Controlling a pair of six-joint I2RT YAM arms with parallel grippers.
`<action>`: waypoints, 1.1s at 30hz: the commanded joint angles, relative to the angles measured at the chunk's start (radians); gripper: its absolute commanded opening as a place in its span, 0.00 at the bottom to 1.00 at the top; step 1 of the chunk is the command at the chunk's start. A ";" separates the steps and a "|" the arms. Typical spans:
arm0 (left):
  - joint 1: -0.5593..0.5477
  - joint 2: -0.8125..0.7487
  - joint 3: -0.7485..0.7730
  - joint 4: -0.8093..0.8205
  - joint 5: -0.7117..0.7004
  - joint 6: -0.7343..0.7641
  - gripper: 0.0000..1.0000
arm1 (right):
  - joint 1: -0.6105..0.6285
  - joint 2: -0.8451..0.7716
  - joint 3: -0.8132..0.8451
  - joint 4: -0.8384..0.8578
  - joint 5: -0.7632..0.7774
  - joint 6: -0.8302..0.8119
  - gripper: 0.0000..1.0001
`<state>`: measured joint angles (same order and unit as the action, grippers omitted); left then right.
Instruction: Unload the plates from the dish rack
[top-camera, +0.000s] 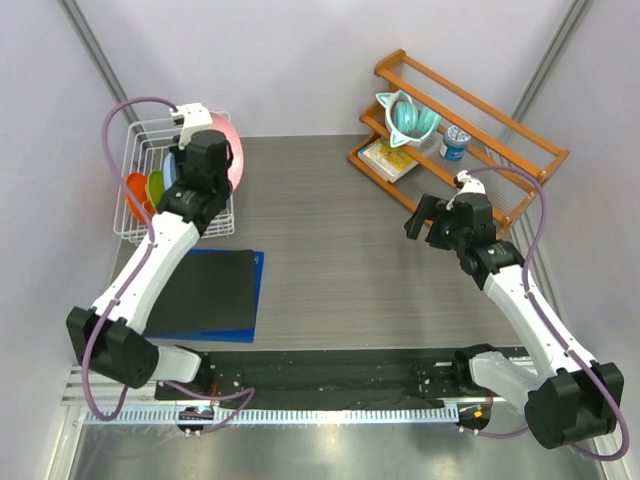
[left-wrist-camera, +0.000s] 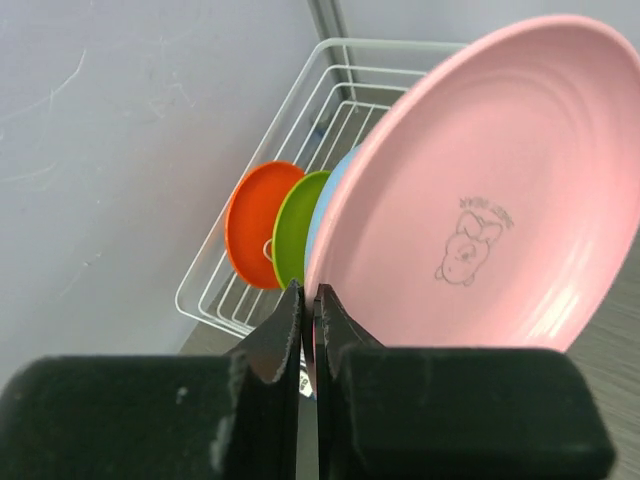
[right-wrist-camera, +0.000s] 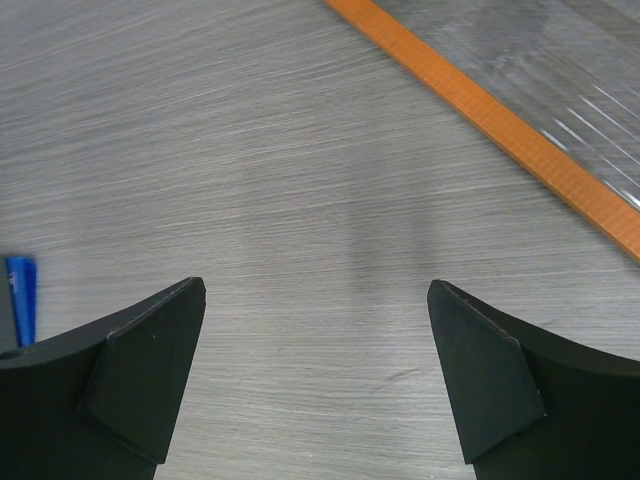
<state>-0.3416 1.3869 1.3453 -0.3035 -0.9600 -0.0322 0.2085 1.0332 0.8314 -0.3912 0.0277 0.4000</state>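
The white wire dish rack (top-camera: 128, 205) (left-wrist-camera: 300, 115) stands at the table's far left. In it, on edge, are an orange plate (top-camera: 137, 190) (left-wrist-camera: 255, 235), a green plate (top-camera: 156, 185) (left-wrist-camera: 298, 235) and a sliver of light blue plate (left-wrist-camera: 340, 172). The large pink plate (top-camera: 234, 150) (left-wrist-camera: 480, 210), marked with a small bear drawing, is held tilted above the rack's right end. My left gripper (left-wrist-camera: 308, 296) is shut on its lower rim. My right gripper (top-camera: 425, 222) (right-wrist-camera: 317, 288) hangs open over bare table, holding nothing.
An orange-brown wooden shelf rack (top-camera: 480, 125) (right-wrist-camera: 500, 115) at the back right carries a teal cup (top-camera: 407, 115), a small blue can (top-camera: 455, 142) and a flat yellow box (top-camera: 388, 158). A black mat on a blue sheet (top-camera: 210, 290) lies front left.
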 joint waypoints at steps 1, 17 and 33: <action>-0.014 -0.081 0.061 -0.152 0.102 -0.096 0.00 | 0.003 -0.042 0.003 0.006 -0.101 0.020 0.99; -0.161 -0.186 -0.209 -0.126 0.761 -0.525 0.00 | 0.166 -0.045 -0.025 0.248 -0.290 0.197 0.96; -0.338 -0.124 -0.245 -0.060 0.751 -0.589 0.00 | 0.259 0.116 -0.038 0.322 -0.233 0.192 0.86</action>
<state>-0.6567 1.2488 1.1030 -0.4431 -0.2146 -0.5919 0.4522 1.1172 0.7738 -0.1268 -0.2264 0.5930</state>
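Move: The left hand holds the pink plate by its rim, middle some 5 cm ahead and 6 cm right at hand height. It is bound for the right gripper, about 50 cm right, 8 cm back and 14 cm lower. Roughly 18 cm below, the blue plate stands 6 cm ahead, 1 cm left; the green dish 4 cm ahead, 7 cm left. From the right hand, the pink plate is about 45 cm left, 12 cm ahead, 14 cm higher; the wooden rack 15 cm ahead, 5 cm right, 8 cm lower. Still pinching the pink plate's rim, the left hand swings it right about 23 cm, then also down and back, away from the dish rack towards the right gripper, turning clockwise and rolling its left side down, some 40 degrees each. The right hand, fingers staying wide open, goes left about 13 cm to meet it, rising then sinking, its left side tipping up, until its fingers straddle the plate's far rim. ##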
